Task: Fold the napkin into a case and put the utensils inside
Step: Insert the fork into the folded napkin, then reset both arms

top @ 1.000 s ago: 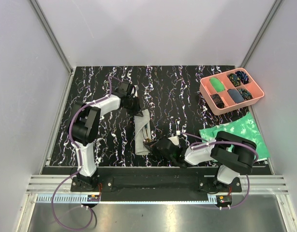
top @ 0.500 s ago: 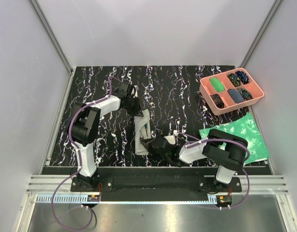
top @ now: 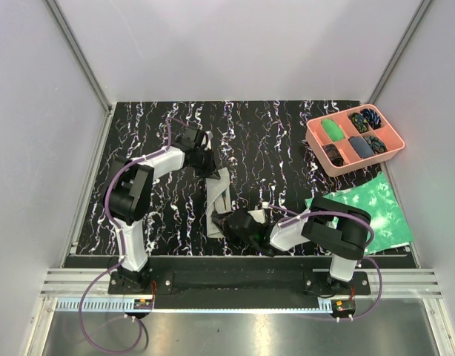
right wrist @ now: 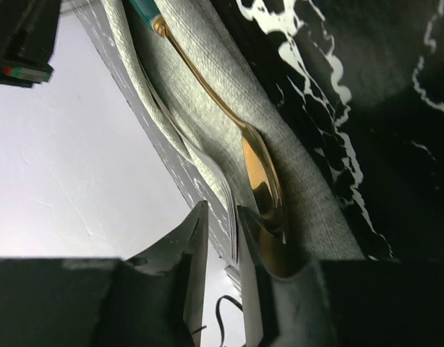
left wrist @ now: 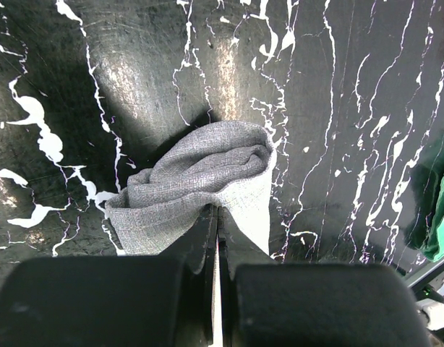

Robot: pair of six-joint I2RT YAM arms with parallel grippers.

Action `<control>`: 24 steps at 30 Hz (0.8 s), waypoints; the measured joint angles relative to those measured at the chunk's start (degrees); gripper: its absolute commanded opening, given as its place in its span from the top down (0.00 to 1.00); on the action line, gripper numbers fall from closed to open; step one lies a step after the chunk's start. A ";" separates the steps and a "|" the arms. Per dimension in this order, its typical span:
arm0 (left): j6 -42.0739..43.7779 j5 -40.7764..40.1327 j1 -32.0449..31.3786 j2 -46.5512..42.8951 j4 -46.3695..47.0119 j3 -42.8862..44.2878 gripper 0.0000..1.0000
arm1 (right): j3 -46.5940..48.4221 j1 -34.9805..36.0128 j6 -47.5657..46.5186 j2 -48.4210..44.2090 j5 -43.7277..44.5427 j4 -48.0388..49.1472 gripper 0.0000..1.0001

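Note:
The grey napkin (top: 216, 202) lies folded into a narrow case running toward me on the black marbled table. My left gripper (top: 207, 165) is shut on its far end, where the cloth (left wrist: 200, 177) bunches up at the fingertips (left wrist: 216, 210). My right gripper (top: 226, 222) is at the case's near end with its jaws slightly apart. In the right wrist view a gold spoon (right wrist: 262, 173) with a teal handle (right wrist: 144, 7) rests on the cloth (right wrist: 301, 170). Fork tines (right wrist: 229, 206) sit in the gap of the right gripper (right wrist: 222, 211), against one finger.
A pink compartmented tray (top: 314, 141) holding several small dark and green items stands at the back right. A green-and-white mottled sheet (top: 364, 204) lies at the right, near the right arm's base.
My right gripper has slid left along the near end of the case and its jaws have parted a little. The left gripper has kept its hold on the far end.

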 measured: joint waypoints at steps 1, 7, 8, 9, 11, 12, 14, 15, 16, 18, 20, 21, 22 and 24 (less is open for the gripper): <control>0.00 0.00 0.00 -0.09 0.00 0.00 1.00 | 0.00 0.20 -0.09 -0.09 -0.09 -0.37 0.65; -0.02 -0.02 -0.04 -0.52 -0.02 0.00 1.00 | 0.00 1.55 -0.28 -2.86 -1.79 -3.58 0.53; -0.04 0.00 -0.04 -0.70 0.00 0.00 1.00 | 0.00 1.92 -0.35 -3.76 -2.36 -4.63 0.52; -0.04 -0.02 -0.04 -0.74 0.02 0.00 1.00 | -0.02 2.16 -0.37 -4.42 -2.73 -5.27 0.52; -0.11 0.00 -0.11 -1.01 0.24 -0.26 1.00 | -0.04 2.73 -0.61 -6.34 -4.11 -7.23 0.50; -0.15 0.00 -0.13 -1.29 0.24 -0.59 1.00 | -0.13 3.06 -0.68 -7.43 -4.70 -8.20 0.50; -0.35 0.07 -0.15 -1.86 0.07 -1.14 1.00 | -0.57 3.67 -0.96 -10.21 -6.25 -10.49 0.49; -0.42 0.09 -0.15 -2.12 0.09 -1.31 0.99 | -0.94 3.98 -1.33 -11.89 -7.10 -11.69 0.47; -0.55 0.09 -0.15 -2.49 0.15 -1.53 0.97 | -1.33 4.22 -2.16 -13.75 -7.96 -12.92 0.46; -0.85 0.15 -0.15 -3.67 0.11 -2.12 0.84 | -1.88 4.46 -4.02 -17.79 -9.11 -15.54 0.45; -1.11 0.22 -0.15 -5.86 0.11 -3.15 0.73 | -2.08 4.22 -8.83 -22.99 -9.66 -18.71 0.37; -1.33 0.20 -0.15 -7.76 0.20 -3.98 0.65 | -2.08 3.96 -11.39 -25.83 -9.81 -20.41 0.26; -1.49 0.24 -0.15 -10.12 0.17 -5.01 0.62 | -2.08 3.58 -15.26 -29.09 -9.46 -22.08 0.23; -1.66 0.55 -0.15 -15.80 -0.07 -6.71 0.57 | -1.62 2.47 -23.91 -35.30 -8.22 -25.51 0.18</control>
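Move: The right fingers, already partly open, straddle the tine end of the fork. Its middle lies about 8 cm ahead of them and 1 cm below, with the handle running into the folded napkin. The spoon's middle is some 7 cm ahead and 2 cm right, and the napkin's middle about 7 cm ahead. The shut left fingertips rest on the napkin's far part; its middle is roughly 9 cm back from them, the fork's about 8 cm back and 1 cm right. Open the right gripper wider and draw it straight back about 7 cm off the fork's tines, then lift it some 12 cm in all, swinging the fingers about 20 degrees counter-clockwise, easing a little right and tipping up near the end. Hold the left fingertips on the napkin at first, then raise them about 7 cm clear, opening partway. ##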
